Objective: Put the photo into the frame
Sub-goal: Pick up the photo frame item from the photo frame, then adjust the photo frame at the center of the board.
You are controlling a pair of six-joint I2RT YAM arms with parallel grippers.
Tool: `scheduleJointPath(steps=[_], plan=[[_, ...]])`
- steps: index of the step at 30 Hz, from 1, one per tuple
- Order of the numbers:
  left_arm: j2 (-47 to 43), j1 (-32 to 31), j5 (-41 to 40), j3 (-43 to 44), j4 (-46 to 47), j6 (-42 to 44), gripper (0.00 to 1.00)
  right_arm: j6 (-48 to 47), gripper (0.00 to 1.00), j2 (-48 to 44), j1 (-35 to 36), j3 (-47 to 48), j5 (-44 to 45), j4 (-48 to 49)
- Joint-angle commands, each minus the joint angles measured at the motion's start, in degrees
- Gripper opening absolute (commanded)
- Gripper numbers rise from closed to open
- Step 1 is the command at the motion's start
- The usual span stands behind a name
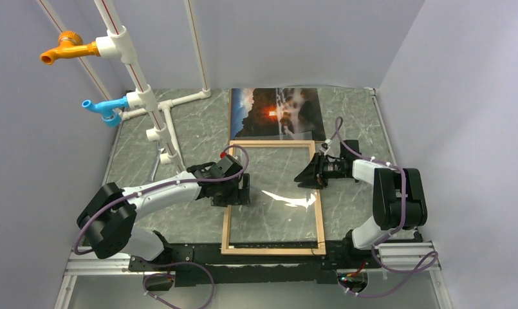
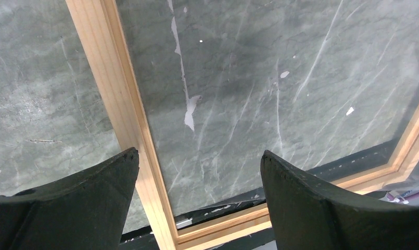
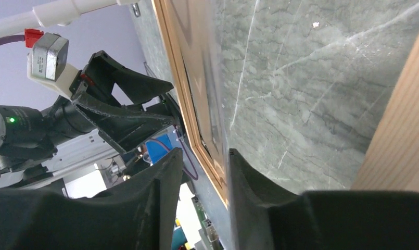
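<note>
The frame (image 1: 272, 143) of light wood lies flat in the middle of the marble table, with a glare patch inside it. The photo (image 1: 275, 112), dark rocks around an orange sun, lies face up just behind the frame's far rail. My left gripper (image 1: 240, 191) hangs over the frame's left rail (image 2: 118, 104), jaws wide open (image 2: 197, 161) with the rail passing between them near the left finger. My right gripper (image 1: 302, 177) sits inside the frame by its right rail, turned on its side. Its fingers (image 3: 204, 153) stand a narrow gap apart with the edge of a clear sheet between them.
White pipes carrying an orange tap (image 1: 66, 48) and a blue tap (image 1: 101, 106) rise at the back left. Grey walls close in both sides and the back. A black mounting rail (image 1: 243, 259) runs along the near edge under the frame's near corner.
</note>
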Motion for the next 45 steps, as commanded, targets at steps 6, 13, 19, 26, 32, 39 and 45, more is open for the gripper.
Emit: scheduleJointPath(steps=[6,13,19,26,32,39,45], plan=[[-1.7,0.0,-1.3,0.9,0.1,1.0,0.9,0.1,0.2,-2.2,1.5,2.0,1.7,-0.2],[-4.7,2.8,-0.1,0.1,0.3,2.2,0.9,0.8,0.08,-6.0,1.7,3.7,4.2,-3.3],[-9.6,7.4,1.6,-3.3,1.1,3.8,0.9,1.3,0.0,-9.0,1.7,6.4,6.4,-6.8],[-12.9,12.1,5.1,-8.6,4.5,4.2,0.89,2.2,0.0,-13.6,1.6,11.6,7.6,-11.7],[-12.7,13.5,6.1,-11.6,6.7,4.4,0.83,3.8,0.0,-18.3,1.6,15.7,9.8,-16.3],[-9.2,13.6,7.6,-13.3,11.6,3.5,0.7,6.1,0.0,-21.3,1.4,17.9,10.2,-18.5],[-5.5,13.6,11.0,-13.3,17.5,1.6,0.47,5.2,0.0,-22.8,0.4,19.3,10.3,-21.6]])
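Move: The clear sheet's raised right edge is already between my right hand's half-open fingers. From there, the frame's right rail lies level with me, 4 cm right and 6 below; the photo is centred 28 cm ahead, 7 left and 6 below. My open left hand aims for the frame's left rail, 2 cm ahead, 4 left and 4 below; the sheet's raised edge is 5 cm ahead of it, 20 right and 1 above. My right hand closes on the clear sheet's edge and, keeping the pinch, lifts it some 12 cm from the frame, drifting slightly forward and rolling about 15 degrees. Meanwhile my left hand hops up and left past the left rail, then comes down and slightly back right, its fingers half closing about the rail. ##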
